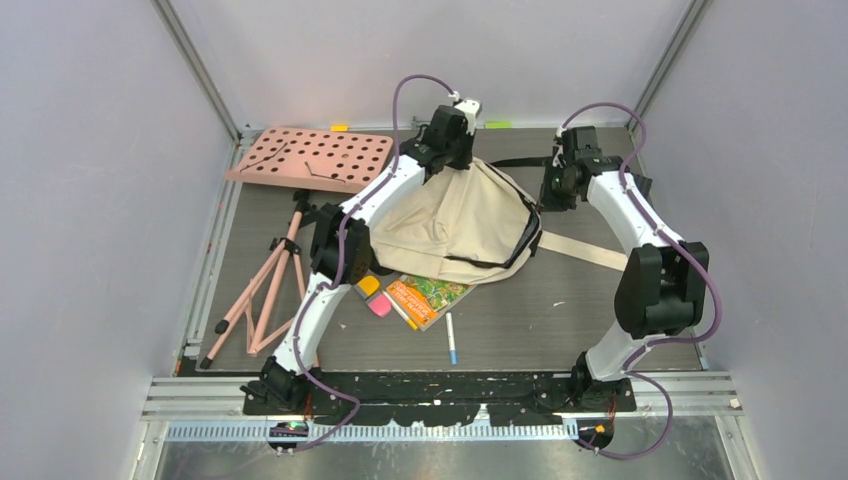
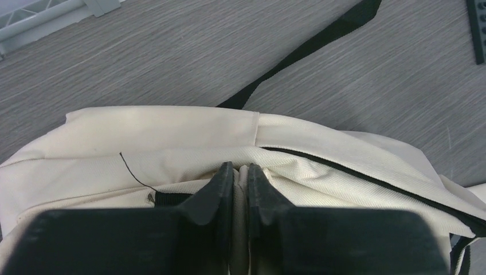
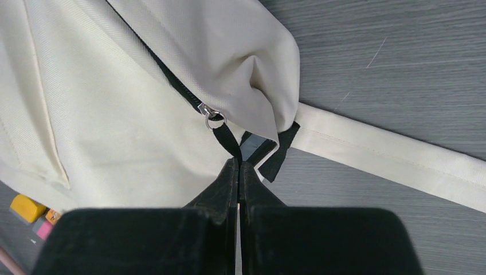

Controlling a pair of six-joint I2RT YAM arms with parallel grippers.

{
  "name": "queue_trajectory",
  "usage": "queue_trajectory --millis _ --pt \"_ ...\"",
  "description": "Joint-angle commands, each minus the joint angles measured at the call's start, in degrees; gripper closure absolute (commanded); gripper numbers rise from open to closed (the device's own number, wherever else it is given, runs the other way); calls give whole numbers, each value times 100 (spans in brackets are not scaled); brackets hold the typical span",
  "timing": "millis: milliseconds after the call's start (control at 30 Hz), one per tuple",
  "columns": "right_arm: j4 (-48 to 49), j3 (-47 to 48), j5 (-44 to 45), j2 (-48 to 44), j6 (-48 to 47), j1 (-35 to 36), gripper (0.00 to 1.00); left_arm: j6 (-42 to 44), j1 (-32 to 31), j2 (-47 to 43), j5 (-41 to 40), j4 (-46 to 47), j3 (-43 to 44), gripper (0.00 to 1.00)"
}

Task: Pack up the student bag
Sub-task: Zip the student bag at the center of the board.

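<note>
The student bag, cream with black trim, lies in the middle of the table, its top lifted at the far side. My left gripper is at the bag's far top edge. In the left wrist view this gripper is shut on a fold of the cream fabric beside the black zipper line. My right gripper is at the bag's right side. In the right wrist view that gripper is shut on the black zipper pull tab, which hangs from the metal slider.
A colourful book, an orange block, a pink eraser and a pen lie in front of the bag. A pink tripod lies at the left. A pink perforated board is at the back left. A cream strap trails right.
</note>
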Motion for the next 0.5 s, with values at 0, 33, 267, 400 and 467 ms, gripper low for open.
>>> queue_trajectory --millis 0,33,267,400,467 --pt "-507 -257 47 -450 4 -82 99 -269 295 -206 -408 364 216 79" --pt "-434 -237 -19 -439 65 -82 99 -442 284 -329 -260 395 150 69" --pt "183 -253 -436 -363 461 -87 99 -1972 35 -1101 -592 401 -594 41" --pt "333 -292 -561 -309 500 -83 99 -3458 -68 -1196 -359 -13 -717 38" --pt "408 -318 -602 -313 489 -79 99 -3800 -206 -1168 -220 -166 -677 37"
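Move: The left fingers hold a fold of the student bag's top edge right at their tips; the zip slider is about 17 cm to their right, 8 cm back and some 3 cm lower. From the right hand, which grips the slider's pull tape, the slider is about 3 cm ahead, 2 cm left and 2 cm down, the shoulder strap's root roughly 3 cm back, 3 cm right and 8 cm down, and the black webbing 11 cm ahead, 4 cm left, 12 cm down. Open the left gripper to let go of the bag's fold, then lift it clear by some 3 cm while easing about 2 cm back, rolling the hand roughly 25 degrees so its left side sinks. Keep the right fingers shut on the pull tape, drifting only about 1 cm left with a slight tilt. ##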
